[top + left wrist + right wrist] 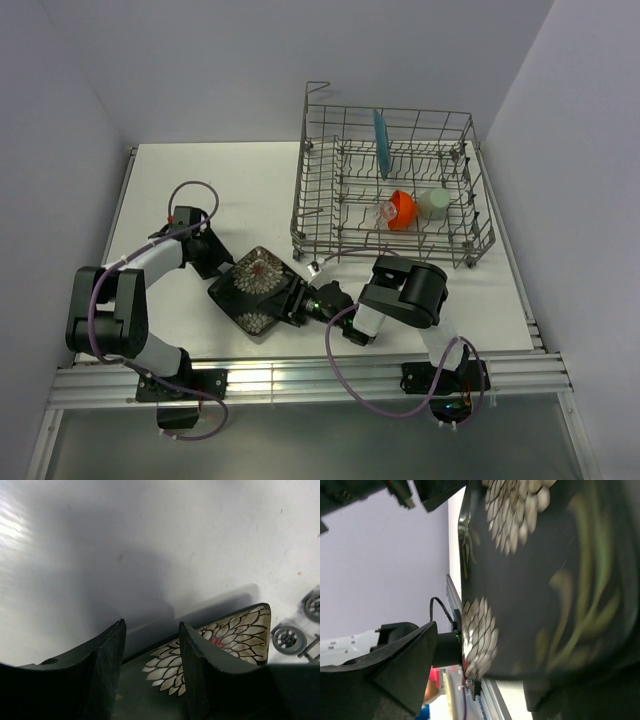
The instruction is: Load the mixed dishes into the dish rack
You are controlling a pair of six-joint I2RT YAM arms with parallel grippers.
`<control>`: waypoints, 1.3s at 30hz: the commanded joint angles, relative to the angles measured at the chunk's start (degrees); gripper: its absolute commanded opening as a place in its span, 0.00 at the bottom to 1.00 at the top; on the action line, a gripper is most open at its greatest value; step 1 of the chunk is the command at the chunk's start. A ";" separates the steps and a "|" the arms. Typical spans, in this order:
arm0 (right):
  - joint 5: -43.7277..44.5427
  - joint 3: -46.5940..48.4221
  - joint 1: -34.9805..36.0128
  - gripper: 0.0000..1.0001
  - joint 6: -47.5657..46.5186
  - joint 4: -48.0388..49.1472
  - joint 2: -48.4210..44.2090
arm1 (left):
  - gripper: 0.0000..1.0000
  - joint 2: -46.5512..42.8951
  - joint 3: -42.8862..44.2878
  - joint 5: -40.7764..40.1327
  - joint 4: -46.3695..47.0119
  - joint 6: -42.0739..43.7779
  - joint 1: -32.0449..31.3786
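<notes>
The black square plate with white flowers (254,290) lies on the table in front of the dish rack (455,232). My left gripper (222,266) is open at the plate's far-left edge, its fingertips just off the rim, over the table. My right gripper (300,302) is at the plate's right edge. Its jaws are open around the plate (545,580), with a gap between the left finger (400,670) and the plate. In the rack stand the teal plate (381,143), the orange-red bowl (402,208), the pale green cup (435,203) and the small clear glass (385,213).
The rack fills the back right of the white table (230,180). Its small wheels (289,639) show in the left wrist view. Purple walls close the back and both sides. A metal rail (300,380) runs along the near edge by the arm bases.
</notes>
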 commanded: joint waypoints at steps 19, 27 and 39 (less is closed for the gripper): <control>4.74 -4.92 0.25 0.00 5.68 -1.83 1.91 | 0.55 -9.59 -6.48 0.63 -5.72 -5.98 -6.36; 8.07 -6.95 4.11 0.00 -0.47 -7.80 -7.93 | 0.57 -14.16 -4.55 -5.00 -9.24 -7.38 -6.28; 21.07 -4.06 15.62 0.00 -12.94 -31.52 -25.86 | 0.57 -21.01 -2.88 -6.85 -13.80 -6.95 -6.28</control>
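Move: Around the right gripper, whose open fingers point left and a little forward at the dark square plate's near right rim, the plate's middle lies about 8 cm left, 3 cm forward and roughly 2 cm lower. The table's front edge is some 13 cm straight back; the rack's near left wheel is about 14 cm forward and 3 cm right. From the left hand, at the plate's far left rim, the plate's middle lies some 8 cm back, 7 cm right and just below. Closing on the plate's near right rim while sinking about 2.5 cm and easing right, the right gripper pinches it, then draws it back some 7 cm towards the table's front edge, rising about 2 cm and rolling its left side down. The left hand first pushes on against the far left rim, back and right, then comes away from the plate, rising 3 cm, its fingers staying half open. ##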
